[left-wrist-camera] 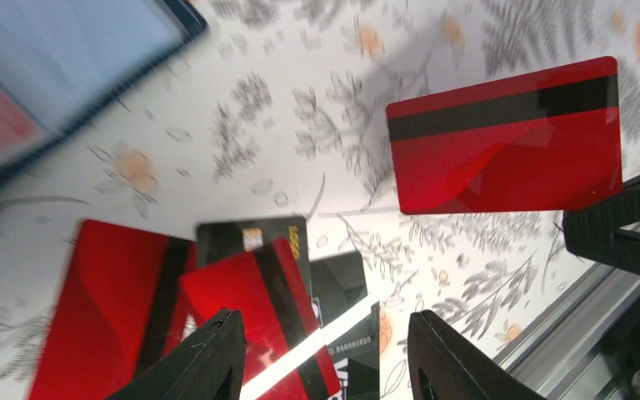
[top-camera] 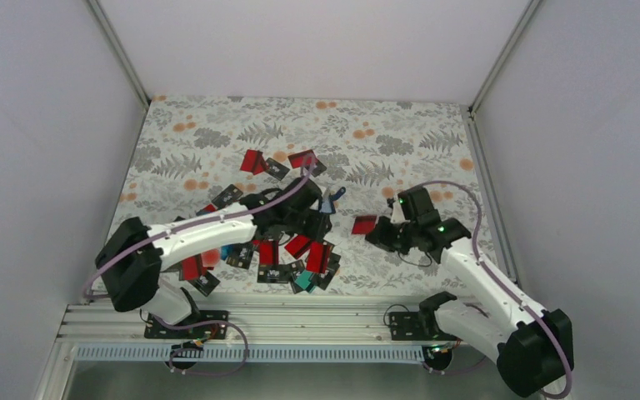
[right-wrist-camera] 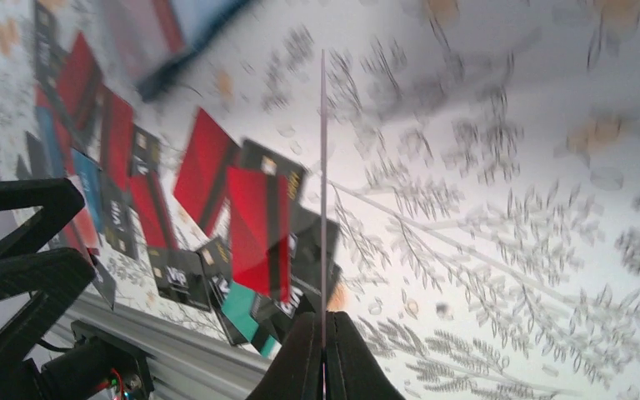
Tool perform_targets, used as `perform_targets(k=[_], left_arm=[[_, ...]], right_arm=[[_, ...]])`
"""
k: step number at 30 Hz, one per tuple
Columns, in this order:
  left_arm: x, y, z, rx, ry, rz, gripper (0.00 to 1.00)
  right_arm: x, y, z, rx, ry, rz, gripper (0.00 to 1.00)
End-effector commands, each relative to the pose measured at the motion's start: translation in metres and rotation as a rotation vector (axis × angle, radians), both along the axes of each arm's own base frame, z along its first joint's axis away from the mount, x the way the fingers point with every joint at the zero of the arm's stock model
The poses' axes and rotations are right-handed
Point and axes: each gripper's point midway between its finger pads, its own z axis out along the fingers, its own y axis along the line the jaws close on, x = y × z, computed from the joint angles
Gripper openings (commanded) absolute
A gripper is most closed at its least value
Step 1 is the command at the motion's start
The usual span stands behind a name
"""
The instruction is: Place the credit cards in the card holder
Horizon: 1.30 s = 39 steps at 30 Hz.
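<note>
Several credit cards (top-camera: pixel 293 257), mostly red with some black and teal, lie scattered below my left arm. More of them (left-wrist-camera: pixel 250 300) overlap under my left gripper (left-wrist-camera: pixel 325 333), which is open with nothing between its fingers. The dark blue card holder (top-camera: pixel 330 201) shows just beyond that gripper, partly hidden by it. It is a blurred open case (left-wrist-camera: pixel 58 75) at the left wrist view's top left. My right gripper (top-camera: pixel 381 230) is shut on one red card (top-camera: pixel 364 224), held off the table. That card (right-wrist-camera: pixel 322 192) is edge-on in the right wrist view and broadside (left-wrist-camera: pixel 508 142) in the left.
A few red and black cards (top-camera: pixel 277 169) lie farther back on the floral tablecloth (top-camera: pixel 400 142). White walls close the table on three sides. An aluminium rail (top-camera: pixel 300 321) carrying both arm bases runs along the near edge.
</note>
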Motion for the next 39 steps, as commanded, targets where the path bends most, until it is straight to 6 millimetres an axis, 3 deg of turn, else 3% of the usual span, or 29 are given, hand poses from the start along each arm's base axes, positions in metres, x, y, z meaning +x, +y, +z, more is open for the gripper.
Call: perform_targets(k=[1,6,11,16,22,24,28,39], left_arm=[[0.024,0.006,0.050,-0.075,-0.128,-0.023,0.51],[0.041,0.032,0.100,-0.161,-0.219,-0.125,0.52],[0.034,0.050,0.158,-0.169,-0.365,-0.274,0.52],[0.020,0.048,0.215,-0.176,-0.488,-0.440,0.52],[0.007,0.049,0.265,-0.202,-0.583,-0.543,0.55],[0.008,0.047,0.270,-0.193,-0.582,-0.562,0.55],[0.006,0.043,0.281,-0.209,-0.598,-0.595,0.55],[0.023,0.067,0.297,-0.129,-0.613,-0.403,0.54]], right_arm=[[0.032,0.005,0.044,0.005,-0.214,0.109,0.04],[0.061,0.035,0.105,0.096,-0.506,0.291,0.04],[0.062,0.073,0.149,0.295,-0.693,0.509,0.04],[0.055,0.093,0.178,0.376,-0.840,0.701,0.04],[0.043,0.116,0.194,0.461,-0.874,0.875,0.04],[0.033,0.120,0.202,0.490,-0.919,0.962,0.04],[0.032,0.127,0.214,0.541,-0.959,1.086,0.04],[0.074,0.143,0.221,0.413,-1.061,1.226,0.04]])
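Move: About 9 cm to the left hand's right, nearly level forward and 3 cm lower, hangs the red card, already pinched in the right hand. From the right hand, the open left gripper is roughly 10 cm left, 3 cm ahead and 2 cm higher. Counted from the left hand, the card holder lies 7 cm ahead, 5 cm left and 11 cm below; the card pile is 9 cm back, 2 cm left, 12 cm below. Rising off the table together for a mid-air handover, the left hand climbs about 28 cm, its fingers half open and tilting up. The right hand keeps its pinch on the red card and goes up some 21 cm, then increasingly left and a little forward, swinging its fingers from steeply down to nearly level, pointing left at the left gripper. ##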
